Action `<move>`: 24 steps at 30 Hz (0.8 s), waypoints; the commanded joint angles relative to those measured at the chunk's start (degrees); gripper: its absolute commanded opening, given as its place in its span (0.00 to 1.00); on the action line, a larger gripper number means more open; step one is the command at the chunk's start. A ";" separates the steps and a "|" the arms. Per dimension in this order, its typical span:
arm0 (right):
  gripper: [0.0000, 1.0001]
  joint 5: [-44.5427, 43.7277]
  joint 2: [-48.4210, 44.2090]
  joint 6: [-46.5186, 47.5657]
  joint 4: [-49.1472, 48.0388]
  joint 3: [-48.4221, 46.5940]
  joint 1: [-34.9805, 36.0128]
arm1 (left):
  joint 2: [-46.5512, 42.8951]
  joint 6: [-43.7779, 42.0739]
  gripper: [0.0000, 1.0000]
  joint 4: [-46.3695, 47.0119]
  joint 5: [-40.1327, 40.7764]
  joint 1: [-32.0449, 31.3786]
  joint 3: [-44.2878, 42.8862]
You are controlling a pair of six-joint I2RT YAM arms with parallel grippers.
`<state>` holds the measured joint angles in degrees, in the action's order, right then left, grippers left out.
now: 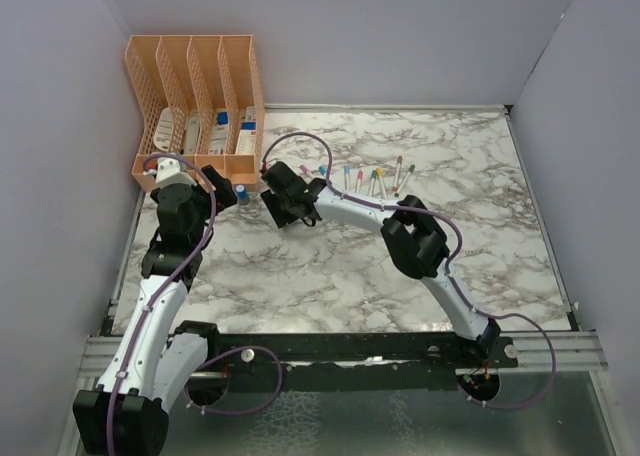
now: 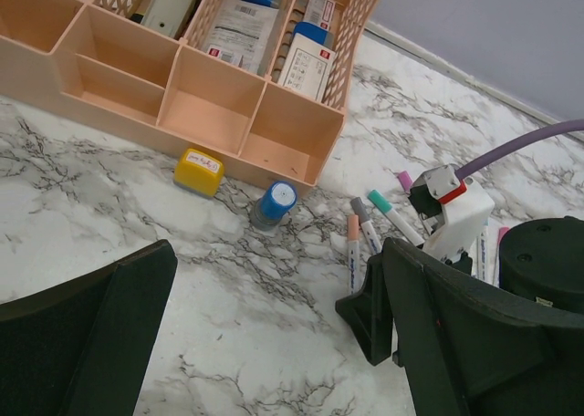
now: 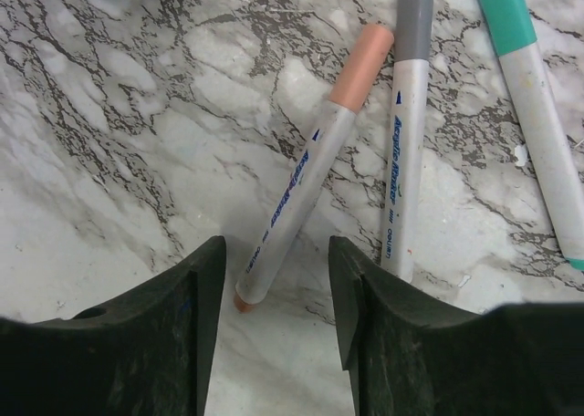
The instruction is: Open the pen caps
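Observation:
Several pale grey-white pens lie side by side on the marble table [image 1: 330, 266], each with a coloured cap on. In the right wrist view my right gripper [image 3: 276, 249] is open, its jaws either side of the tail end of the peach-capped pen [image 3: 292, 206] with gaps on both sides. The peach cap [image 3: 360, 67] points away from me. To the right lie a grey-capped pen [image 3: 406, 161] and a teal-capped pen [image 3: 547, 151]. My left gripper [image 2: 274, 288] hangs wide open over bare table, left of the pens, holding nothing.
A peach desk organizer [image 1: 195, 101] with boxes in its slots stands at the back left. In front of it sit a yellow block [image 2: 199, 171] and a blue-topped bottle [image 2: 275, 202]. More pens [image 1: 375, 179] run to the right of my right gripper [image 1: 283, 191].

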<state>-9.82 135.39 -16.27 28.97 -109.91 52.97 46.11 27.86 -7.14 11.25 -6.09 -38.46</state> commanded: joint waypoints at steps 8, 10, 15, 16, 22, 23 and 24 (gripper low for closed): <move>0.29 0.97 2.49 -3.19 1.71 -0.18 0.69 | -1.35 -0.75 0.99 0.08 1.98 0.09 0.60; 0.24 1.19 2.06 -3.77 1.70 0.97 0.73 | -1.40 -0.76 0.99 0.10 2.07 0.10 0.58; 0.07 1.82 0.20 -4.85 2.49 4.53 0.68 | -1.53 -0.95 0.99 -0.19 2.26 0.09 0.58; 0.03 1.97 -0.55 -5.20 2.79 5.63 0.68 | -1.48 -0.71 0.99 -0.16 2.02 0.03 0.65; 0.01 2.26 -12.56 -5.36 -6.24 21.46 0.73 | -0.89 2.89 0.98 2.24 -2.15 0.09 2.50; 0.01 2.02 -15.16 -5.03 -8.20 23.89 0.73 | -0.62 3.83 0.97 2.68 -3.28 0.09 2.73; 0.01 1.96 -18.04 -4.73 -10.85 26.50 0.72 | -0.26 4.69 0.97 3.29 -4.49 0.03 2.83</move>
<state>-8.97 126.06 -20.91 22.24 -93.43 53.12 45.47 29.08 -6.79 11.27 -6.09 -36.67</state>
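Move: The orange-capped pen lies low between the right hand's open fingers, its middle about 3 cm ahead and 1 cm below, cap end away. The grey-capped pen is some 5 cm ahead and 2 cm right, the teal-capped pen 8 cm ahead and 5 cm right, the blue bottle 6 cm ahead and 9 cm left. From the left hand the orange-capped pen is roughly 6 cm ahead, 14 cm right and 22 cm below. The right fingers close on the orange-capped pen near its tail, then draw it about 4 cm back and right. ##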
